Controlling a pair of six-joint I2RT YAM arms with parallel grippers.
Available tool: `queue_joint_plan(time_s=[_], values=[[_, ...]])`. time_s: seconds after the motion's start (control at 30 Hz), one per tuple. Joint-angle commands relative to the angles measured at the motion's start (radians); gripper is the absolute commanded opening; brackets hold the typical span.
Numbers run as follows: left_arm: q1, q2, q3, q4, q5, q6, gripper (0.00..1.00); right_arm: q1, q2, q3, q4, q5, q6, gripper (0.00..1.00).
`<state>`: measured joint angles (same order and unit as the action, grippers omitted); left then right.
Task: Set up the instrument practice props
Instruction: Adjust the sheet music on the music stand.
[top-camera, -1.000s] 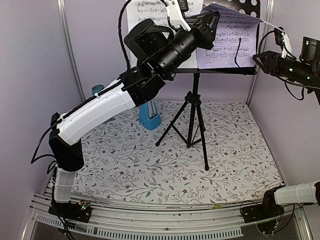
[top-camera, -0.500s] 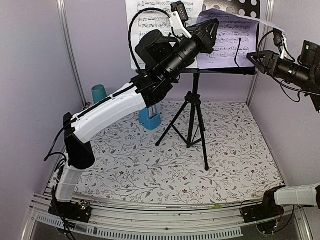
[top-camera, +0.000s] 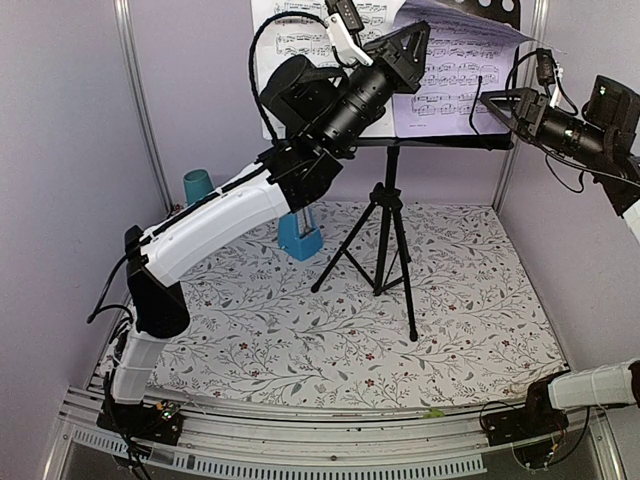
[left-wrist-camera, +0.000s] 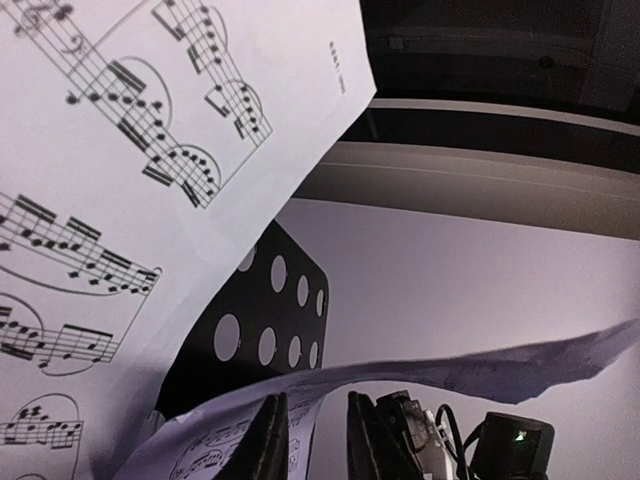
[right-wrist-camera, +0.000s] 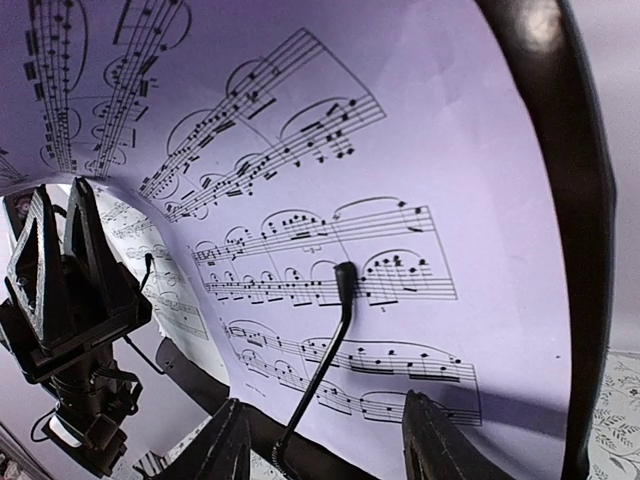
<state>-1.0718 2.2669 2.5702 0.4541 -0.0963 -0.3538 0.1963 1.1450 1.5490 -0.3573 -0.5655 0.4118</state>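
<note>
The black tripod music stand (top-camera: 386, 225) stands at the back; its perforated tray (left-wrist-camera: 265, 330) holds the white sheet-music page (top-camera: 295, 40) on the left and the lavender page (top-camera: 455, 75) on the right. The lavender page's top curls forward over my left gripper (top-camera: 412, 38), whose fingers stand a narrow gap apart at the page's upper left edge (left-wrist-camera: 315, 440). My right gripper (top-camera: 490, 100) is about half open, facing the lavender page (right-wrist-camera: 300, 150) and the stand's wire page holder (right-wrist-camera: 335, 330). The blue metronome (top-camera: 300, 240) stands on the mat behind the left arm.
A teal cup (top-camera: 197, 185) stands at the back left by the wall. The stand's tripod legs spread over the floral mat (top-camera: 470, 320). Walls close in on the left, back and right. The left arm reaches diagonally across the left half.
My left gripper has shifted slightly at the lavender page's upper left, and the page's top has curled over further. My right gripper has moved left and up, closer to the stand's right edge.
</note>
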Motion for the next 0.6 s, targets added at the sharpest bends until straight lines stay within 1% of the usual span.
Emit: queue_joint_plan(time_s=[0.0, 0.2, 0.37, 0.57], values=[[0.018, 0.014, 0.033, 0.033, 0.016, -0.018, 0.22, 0.036, 0.019, -0.004, 0.049, -0.020, 0.036, 0.52], [0.020, 0.019, 0.038, 0.044, 0.026, -0.029, 0.22, 0.058, 0.038, -0.020, 0.080, 0.001, 0.065, 0.48], [0.024, 0.020, 0.040, 0.049, 0.031, -0.029, 0.22, 0.069, 0.048, -0.037, 0.124, -0.016, 0.109, 0.40], [0.029, 0.022, 0.042, 0.053, 0.037, -0.035, 0.23, 0.083, 0.050, -0.044, 0.142, -0.021, 0.122, 0.25]])
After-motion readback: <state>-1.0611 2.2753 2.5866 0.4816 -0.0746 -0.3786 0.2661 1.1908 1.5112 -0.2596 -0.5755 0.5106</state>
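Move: Just ahead and to the left of the half-open right gripper, roughly 3 cm each way and 1 cm lower, runs the thin black page-holder arm in front of the purple sheet. That sheet's middle lies about 6 cm ahead, 6 cm left and 6 cm higher; the white sheet's middle is some 27 cm left, 7 cm ahead and 6 cm higher. From the left hand the page-holder arm is about 4 cm ahead, 10 cm right and 11 cm below. Sliding about 3 cm left along the front of the purple sheet, with a slight push forward and down, the right hand brings its fingers to either side of the page-holder arm and narrows them from half open to about a quarter. The wrist turns only some 5 degrees; a firm pinch on the arm can't yet be seen. ##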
